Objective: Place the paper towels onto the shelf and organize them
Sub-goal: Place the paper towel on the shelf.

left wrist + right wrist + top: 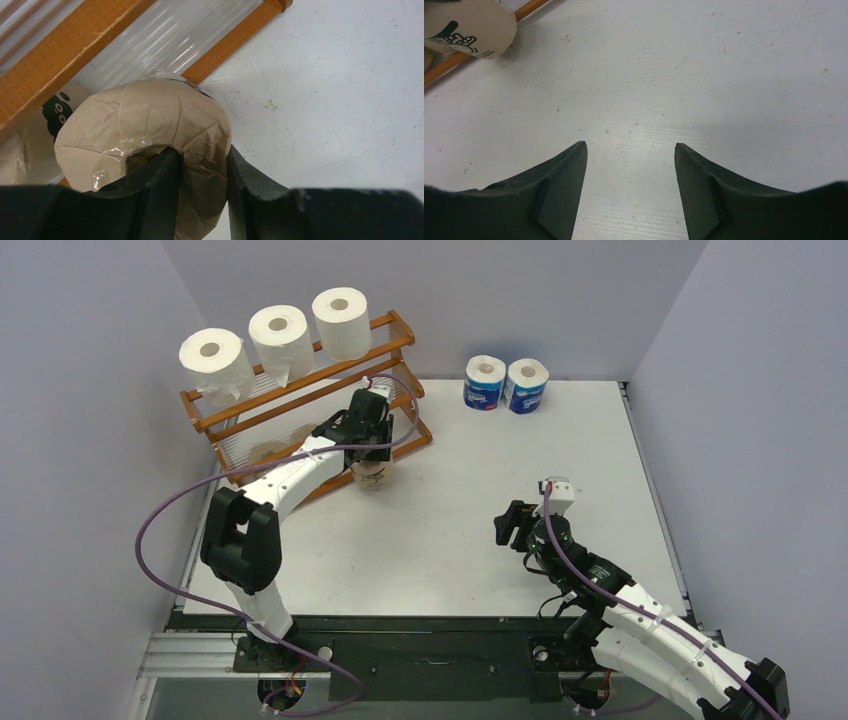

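Note:
Three white paper towels [276, 335] stand on the top tier of the orange-brown shelf [395, 335]. My left gripper [368, 453] is shut on a brown-wrapped roll [145, 120] just in front of the shelf's bottom tier, one finger inside the core and the other outside the wall. In the top view this roll [371, 476] stands by the shelf's right end. A second brown roll [27, 145] with black print lies inside the shelf [65, 55]. Two blue-and-white rolls [505, 385] stand at the back of the table. My right gripper [515, 525] hovers open over bare table, nothing between its fingers [569, 170].
Grey walls close in the table [600, 490] on the left, back and right. The right wrist view shows the held brown roll [471, 25] and a shelf rail [444, 70] at its top left corner. The left arm's purple cable [150, 530] loops out to the left.

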`<state>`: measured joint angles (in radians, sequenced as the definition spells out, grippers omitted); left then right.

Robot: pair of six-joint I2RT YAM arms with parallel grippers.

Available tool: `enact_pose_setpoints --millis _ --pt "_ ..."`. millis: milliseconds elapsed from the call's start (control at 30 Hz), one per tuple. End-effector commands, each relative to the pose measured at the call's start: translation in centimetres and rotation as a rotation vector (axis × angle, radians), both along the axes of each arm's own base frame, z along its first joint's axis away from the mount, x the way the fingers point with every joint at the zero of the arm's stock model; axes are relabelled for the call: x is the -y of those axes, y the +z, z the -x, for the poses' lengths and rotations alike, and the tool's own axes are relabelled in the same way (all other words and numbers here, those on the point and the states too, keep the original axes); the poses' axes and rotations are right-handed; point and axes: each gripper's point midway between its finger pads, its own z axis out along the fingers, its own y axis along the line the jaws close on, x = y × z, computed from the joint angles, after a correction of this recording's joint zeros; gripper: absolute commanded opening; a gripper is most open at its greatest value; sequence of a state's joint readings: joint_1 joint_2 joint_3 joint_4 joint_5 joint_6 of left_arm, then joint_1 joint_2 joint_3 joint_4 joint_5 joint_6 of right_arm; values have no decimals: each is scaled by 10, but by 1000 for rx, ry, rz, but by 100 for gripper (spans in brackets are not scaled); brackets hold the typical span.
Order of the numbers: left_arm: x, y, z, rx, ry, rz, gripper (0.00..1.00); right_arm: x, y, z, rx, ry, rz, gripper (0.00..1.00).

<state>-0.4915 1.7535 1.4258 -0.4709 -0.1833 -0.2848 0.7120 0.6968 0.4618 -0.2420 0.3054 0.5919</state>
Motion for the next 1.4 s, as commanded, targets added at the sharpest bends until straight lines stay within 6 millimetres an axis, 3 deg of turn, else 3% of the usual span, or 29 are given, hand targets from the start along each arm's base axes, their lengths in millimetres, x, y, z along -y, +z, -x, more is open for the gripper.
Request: enact_pose_setpoints --millis 0,1000,1200,1367 --pt "5 34 -29 104 16 66 25 2 5 -1 13 -7 -11 60" --pt "-24 32 -65 153 107 -23 27 6 3 -1 18 -24 -2 60" --pt "-28 28 -68 151 122 -53 30 6 2 -1 16 -22 0 60" --pt "-27 26 -67 143 118 -46 39 7 3 0 19 -24 -2 60"
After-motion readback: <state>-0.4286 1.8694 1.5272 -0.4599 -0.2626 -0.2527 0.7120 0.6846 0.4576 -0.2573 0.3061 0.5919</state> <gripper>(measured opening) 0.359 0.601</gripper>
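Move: The free spot on the shelf's bottom tier, where the held brown roll is to go, lies about 4 cm ahead of the left hand, 6 cm to its left and 5 cm below. Beyond it along that tier stand the two brown rolls already placed: the nearer about level with the hand and 16 cm left, the farther some 5 cm back and 26 cm left. From the right hand the spot is roughly 18 cm ahead and 34 cm left. The brown roll, already pinched by its right-hand wall with one finger in the core, is carried forward and to the left by the left hand, about 5 cm in all and nearly level. It goes over the bottom front rail and in under the middle tier's rail, towards the brown roll beside it. The wrist turns some 5 degrees counter-clockwise, and the grip just begins to ease at the very end. ##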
